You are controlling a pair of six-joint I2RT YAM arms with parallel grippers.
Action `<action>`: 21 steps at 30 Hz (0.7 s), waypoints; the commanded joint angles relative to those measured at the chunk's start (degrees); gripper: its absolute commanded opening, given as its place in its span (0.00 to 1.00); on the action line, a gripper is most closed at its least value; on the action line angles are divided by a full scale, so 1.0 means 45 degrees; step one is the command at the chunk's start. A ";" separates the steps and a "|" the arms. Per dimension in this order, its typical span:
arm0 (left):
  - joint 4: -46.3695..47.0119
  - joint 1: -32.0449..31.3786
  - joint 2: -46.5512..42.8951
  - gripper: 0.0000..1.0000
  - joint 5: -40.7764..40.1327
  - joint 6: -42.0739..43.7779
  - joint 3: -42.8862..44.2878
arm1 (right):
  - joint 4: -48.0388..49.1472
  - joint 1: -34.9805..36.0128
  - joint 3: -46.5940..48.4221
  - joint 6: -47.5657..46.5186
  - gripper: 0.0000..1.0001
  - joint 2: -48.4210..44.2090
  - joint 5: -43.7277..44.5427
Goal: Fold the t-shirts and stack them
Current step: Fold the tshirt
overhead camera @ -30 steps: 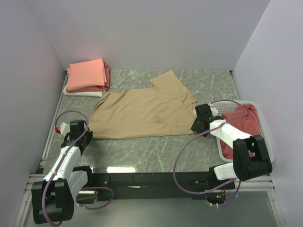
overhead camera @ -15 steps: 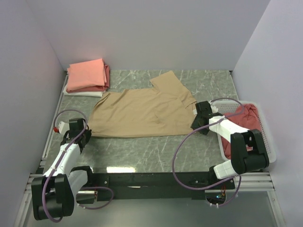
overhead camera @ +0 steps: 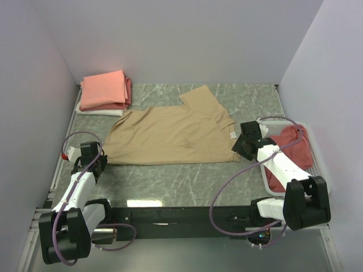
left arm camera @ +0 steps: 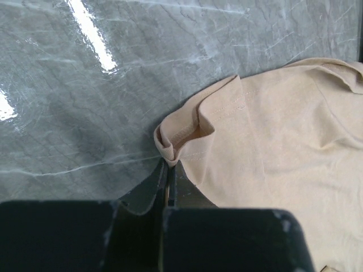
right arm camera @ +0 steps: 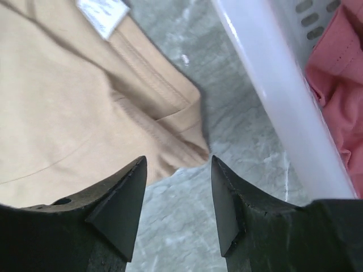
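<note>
A tan t-shirt (overhead camera: 170, 136) lies spread across the middle of the table, with its small neck label (overhead camera: 232, 135) toward the right. My left gripper (overhead camera: 102, 160) is shut on the shirt's lower left hem corner. The left wrist view shows that bunched hem (left arm camera: 170, 148) pinched at my left gripper (left arm camera: 169, 165). My right gripper (overhead camera: 239, 149) stands open just off the shirt's right corner. In the right wrist view, my right gripper (right arm camera: 178, 170) holds nothing and hovers over bare table beside the tan edge (right arm camera: 170, 127). A dusty red t-shirt (overhead camera: 296, 148) lies in the basket.
A folded stack sits at the back left, with a salmon-pink tee (overhead camera: 103, 89) on top and a white one (overhead camera: 91, 111) at the bottom. The white slatted basket (overhead camera: 320, 152) stands at the right edge, and its rim (right arm camera: 266, 96) is close to my right fingers. Walls enclose three sides.
My right gripper's jaws have spread wider and it has risen slightly, leaving the shirt's corner flat. My left gripper, still shut on the hem, has drawn a little to the left.
</note>
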 commanded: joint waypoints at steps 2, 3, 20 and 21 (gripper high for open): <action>0.0262 0.0096 -0.0079 0.00 -0.0264 -0.0013 0.0463 | 0.0198 0.0632 -0.0533 0.0778 0.56 -0.0601 -0.0290; 0.0282 0.0115 -0.0099 0.00 -0.0245 -0.0032 0.0443 | 0.0296 0.0809 -0.0670 0.0934 0.55 -0.0600 -0.0349; 0.0516 0.0116 0.0097 0.00 -0.0030 -0.0032 0.0287 | 0.2561 0.1924 -0.1784 0.3514 0.55 0.0747 0.0140; 0.0497 0.0116 0.0077 0.00 -0.0030 -0.0013 0.0267 | 0.2678 0.1924 -0.1843 0.3630 0.55 0.0805 0.0081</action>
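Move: My right hand hangs just over the tan t-shirt's right near corner, which is about 4 cm below and 1 cm to the right. The bit of near edge I want lies some 5 cm left, 2 cm back and 4 cm down; the collar label is about 10 cm ahead and 2 cm left, and the laundry basket's middle roughly 24 cm right, level fore and aft. From my left hand, that edge is some 50 cm to the right, level ahead. I swing my right hand left about 5 cm and a little back, lowering it some 4 cm after a tiny rise, then ease forward 1.5 cm so the half-open fingers straddle the shirt's near edge just inside the corner. The wrist rolls slightly, left side up, and the fingers don't close. My left hand stays put, still pinching the shirt's left near corner. ##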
